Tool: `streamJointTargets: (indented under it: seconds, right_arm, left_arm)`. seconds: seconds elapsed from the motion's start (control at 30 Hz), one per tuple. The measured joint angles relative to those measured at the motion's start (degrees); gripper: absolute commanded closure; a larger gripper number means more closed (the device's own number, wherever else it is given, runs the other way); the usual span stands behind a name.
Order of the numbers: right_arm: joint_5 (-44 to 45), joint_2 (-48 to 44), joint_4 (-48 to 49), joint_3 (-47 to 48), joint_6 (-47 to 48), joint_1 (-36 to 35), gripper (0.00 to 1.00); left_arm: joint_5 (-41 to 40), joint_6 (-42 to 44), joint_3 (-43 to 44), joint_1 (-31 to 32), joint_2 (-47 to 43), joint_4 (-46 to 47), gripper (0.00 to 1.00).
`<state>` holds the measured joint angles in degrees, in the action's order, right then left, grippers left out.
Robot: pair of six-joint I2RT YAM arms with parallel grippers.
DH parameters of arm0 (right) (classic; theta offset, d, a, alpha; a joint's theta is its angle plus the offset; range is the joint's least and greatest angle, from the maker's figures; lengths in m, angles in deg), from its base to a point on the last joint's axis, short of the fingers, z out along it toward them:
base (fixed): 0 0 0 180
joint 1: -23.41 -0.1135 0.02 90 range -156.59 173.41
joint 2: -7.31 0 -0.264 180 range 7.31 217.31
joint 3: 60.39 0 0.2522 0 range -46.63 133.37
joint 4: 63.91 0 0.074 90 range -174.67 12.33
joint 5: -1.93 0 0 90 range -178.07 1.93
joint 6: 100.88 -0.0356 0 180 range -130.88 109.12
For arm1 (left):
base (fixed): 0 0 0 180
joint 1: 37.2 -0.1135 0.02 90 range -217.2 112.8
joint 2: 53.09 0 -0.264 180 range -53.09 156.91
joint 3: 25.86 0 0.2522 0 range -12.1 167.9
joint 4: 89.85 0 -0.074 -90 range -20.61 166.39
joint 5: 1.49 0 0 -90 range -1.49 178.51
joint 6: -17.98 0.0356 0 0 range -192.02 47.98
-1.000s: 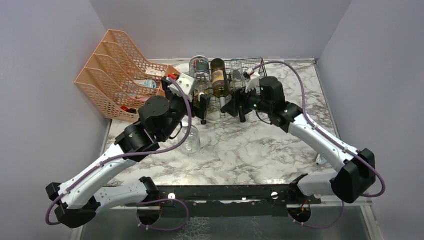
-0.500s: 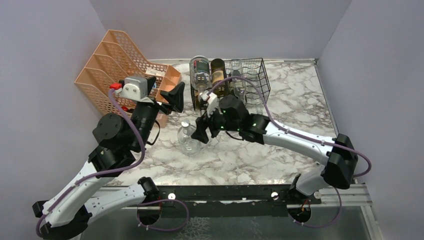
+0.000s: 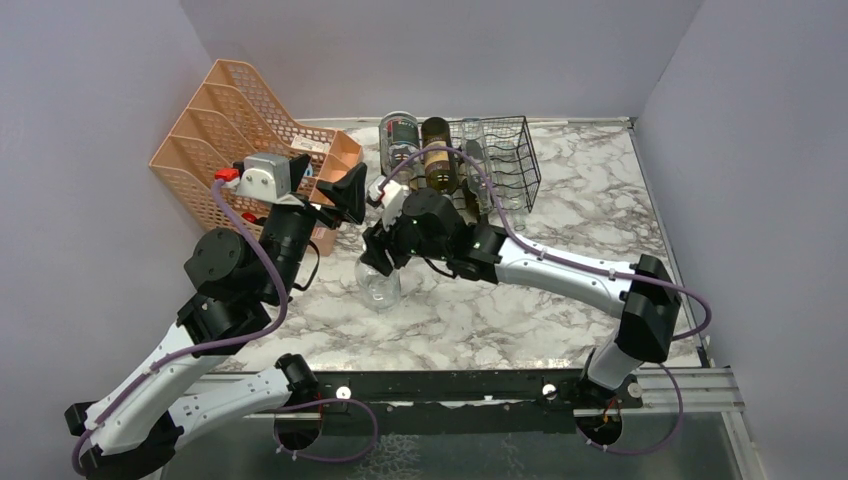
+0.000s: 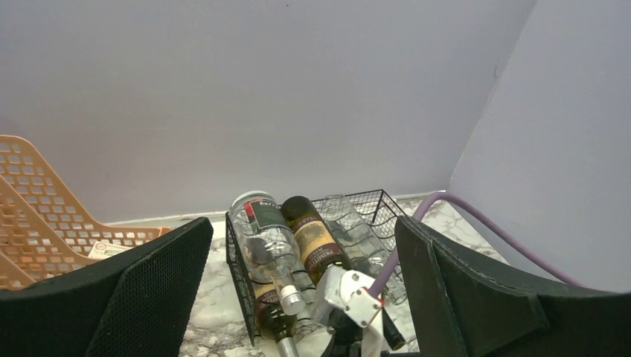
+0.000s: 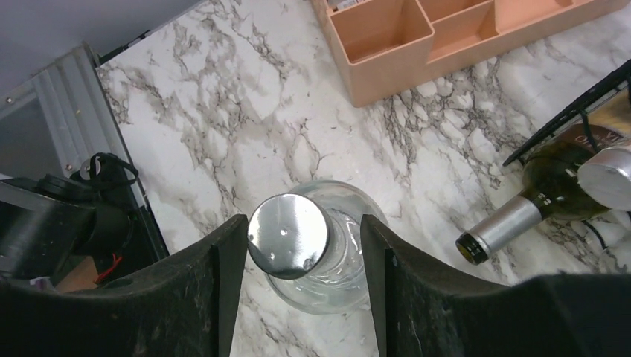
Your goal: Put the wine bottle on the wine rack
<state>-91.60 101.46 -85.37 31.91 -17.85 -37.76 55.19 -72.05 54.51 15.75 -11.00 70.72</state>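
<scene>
The wine bottle point(image 3: 379, 283), clear glass with a silver cap point(image 5: 289, 236), stands upright on the marble table left of centre. My right gripper point(image 3: 380, 250) hangs over it from above, open, its fingers either side of the cap point(image 5: 301, 232); the left finger is at the cap's edge and a gap shows on the right. The black wire wine rack point(image 3: 513, 150) sits at the back with at least five bottles lying in it. My left gripper point(image 3: 340, 192) is raised left of the rack, open and holding nothing point(image 4: 303, 227).
A peach-orange mesh file organizer point(image 3: 228, 150) stands at the back left, with its low tray point(image 5: 417, 44) close to the bottle. A dark bottle's neck point(image 5: 500, 225) sticks out of the rack's front. The table's metal edge rail point(image 5: 63, 111) lies to the left in the right wrist view.
My right arm swung left from the rack to above the standing bottle and its jaws narrowed round the cap. My left arm drew back left and upward, then stayed still.
</scene>
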Motion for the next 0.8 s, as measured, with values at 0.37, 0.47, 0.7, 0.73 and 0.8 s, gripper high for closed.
streamJointTargets:
  seconds: [0.37, 0.47, 0.7, 0.73, 0.8]
  right_arm:
    - [4.17, 2.40, 0.66, 0.37, 2.95, -1.42, 0.82]
    - [5.44, 2.01, 2.23, -0.87, 2.95, -1.53, 0.88]
    - [7.87, -2.91, 10.08, -9.64, 2.10, -1.84, 0.97]
    - [8.46, -4.00, 11.32, -11.32, 1.66, -1.84, 0.98]
    - [9.57, -6.14, 13.46, -14.45, 0.72, -1.84, 0.99]
  left_arm:
    - [0.02, -0.46, 0.00, 0.00, 1.20, -0.48, 0.01]
    - [0.02, -0.48, 0.00, 0.00, 1.95, -0.66, 0.01]
    - [0.04, -0.61, 0.00, 0.00, 3.48, -1.38, 0.01]
    - [0.04, -0.61, 0.00, 0.00, 3.63, -1.42, 0.01]
    - [0.07, -0.63, 0.00, 0.00, 3.93, -1.75, 0.01]
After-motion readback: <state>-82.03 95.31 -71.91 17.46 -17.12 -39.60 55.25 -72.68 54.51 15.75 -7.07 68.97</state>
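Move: The clear bottle with the silver cap stands upright with its cap almost between the right fingers; its middle is about 1 cm ahead of that hand, 1 cm to its left and 12 cm below. The wine rack's middle lies some 27 cm ahead, 16 cm to the right and 20 cm below; the labelled clear bottle on its left end is 27 cm ahead, 3 cm right and 12 cm below. From the high left hand the silver-capped bottle is 1 cm ahead, 5 cm right and roughly 36 cm below. The right hand sinks about 1.5 cm around the bottle's top while its already narrowing fingers close the rest of the way and pinch the neck just under the silver cap, then carries the top some 3 cm to the right at unchanged height, the wrist tipping up and turning clockwise by 5 to 10 degrees. Meanwhile the left hand, fingers still wide open, eases about 3.5 cm down, right and forward, high above the table. ##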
